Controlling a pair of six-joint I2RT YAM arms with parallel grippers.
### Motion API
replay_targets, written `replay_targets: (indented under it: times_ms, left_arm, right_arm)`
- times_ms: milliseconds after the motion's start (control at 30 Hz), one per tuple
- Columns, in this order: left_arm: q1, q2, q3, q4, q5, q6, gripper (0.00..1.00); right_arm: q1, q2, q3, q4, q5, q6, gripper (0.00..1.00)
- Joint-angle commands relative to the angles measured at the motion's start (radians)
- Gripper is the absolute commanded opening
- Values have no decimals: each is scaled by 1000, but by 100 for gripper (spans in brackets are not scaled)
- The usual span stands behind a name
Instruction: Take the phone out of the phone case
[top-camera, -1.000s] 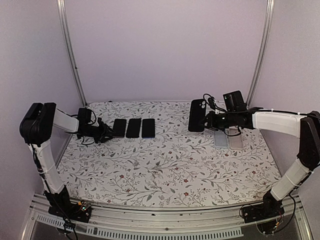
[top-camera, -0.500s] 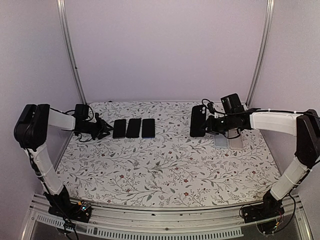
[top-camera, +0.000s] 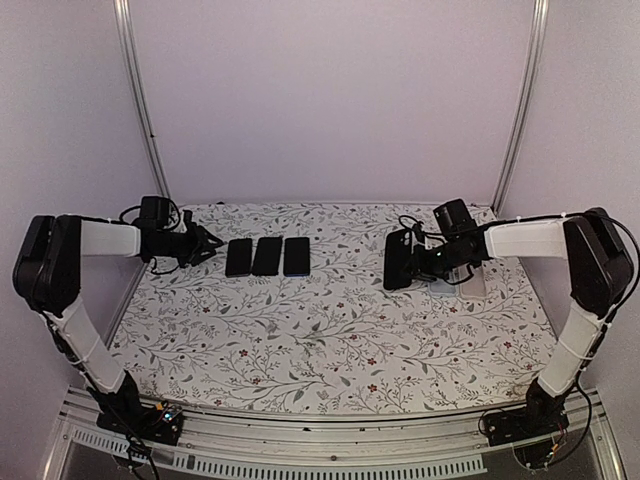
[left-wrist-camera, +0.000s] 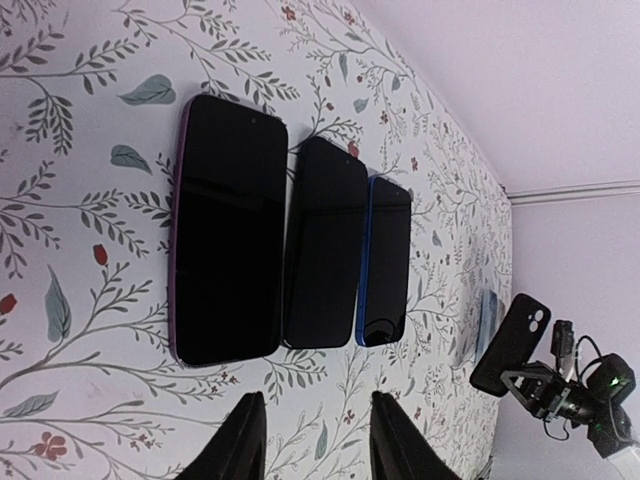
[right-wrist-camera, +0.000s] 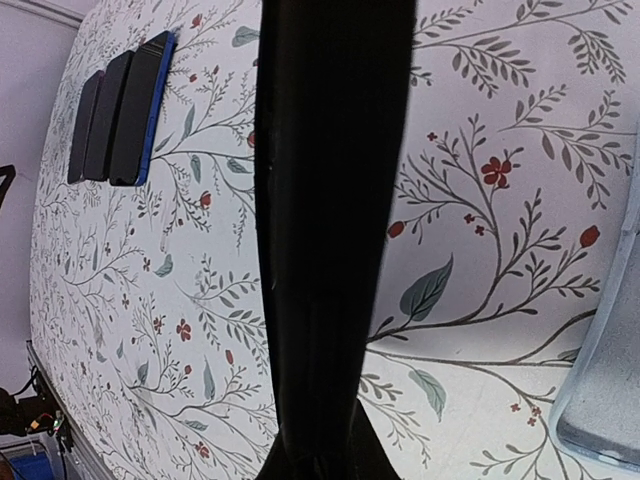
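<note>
My right gripper (top-camera: 413, 263) is shut on a black phone case (top-camera: 397, 258) with a camera cutout, holding it on edge low over the cloth at the right. In the right wrist view the phone case (right-wrist-camera: 325, 200) runs edge-on up from the right gripper (right-wrist-camera: 320, 465); whether a phone is inside I cannot tell. Three phones lie side by side at the back left: purple-edged (left-wrist-camera: 225, 230), black (left-wrist-camera: 322, 245) and blue-edged (left-wrist-camera: 385, 262). My left gripper (left-wrist-camera: 315, 440) is open and empty, left of that row (top-camera: 267, 256).
Two pale cases (top-camera: 441, 281) (top-camera: 472, 283) lie flat just right of the held case; one shows at the right wrist view's edge (right-wrist-camera: 605, 380). A floral cloth (top-camera: 330, 340) covers the table. Metal frame posts (top-camera: 150, 140) stand at the back corners.
The right arm has lowered the black case towards the cloth, close to the pale cases. The left gripper has risen, staying beside the row of phones.
</note>
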Motion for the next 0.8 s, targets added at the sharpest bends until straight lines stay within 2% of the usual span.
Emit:
replay_targets:
  times_ms: [0, 200, 433, 767]
  left_arm:
    - [-5, -57, -16, -27, 22, 17, 38]
    - [-5, -89, -10, -40, 35, 22, 37]
    - [-5, -104, -4, -50, 40, 30, 37]
    - [-5, -105, -10, -41, 41, 23, 37]
  right_arm:
    - [-35, 34, 35, 3, -25, -17, 6]
    - [-60, 87, 49, -28, -25, -35, 15]
    - [-72, 115, 70, -82, 27, -60, 32]
    - [-71, 105, 93, -115, 98, -68, 40]
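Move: The right hand still holds the black phone case above the table; the bare spot for its middle is about 3 cm ahead, 2 cm left and 5 cm below. The clear case lies roughly 9 cm to the right, 3 cm ahead, with the pink case about 18 cm to the right, also 3 cm ahead, both some 5 cm lower than the hand. From the left hand, the spot is about 52 cm right, 4 cm back and 9 cm below. The right hand lowers the black case some 3.5 cm onto the table while drifting about as far to the right, towards the clear case, and a little forward, its fingers tipping slightly further down as they open and let go of the case, then easing on to the right at the same height. The empty left hand rises another 3 cm or so, fingers staying part open, with the three phones left lying below and to its right. ##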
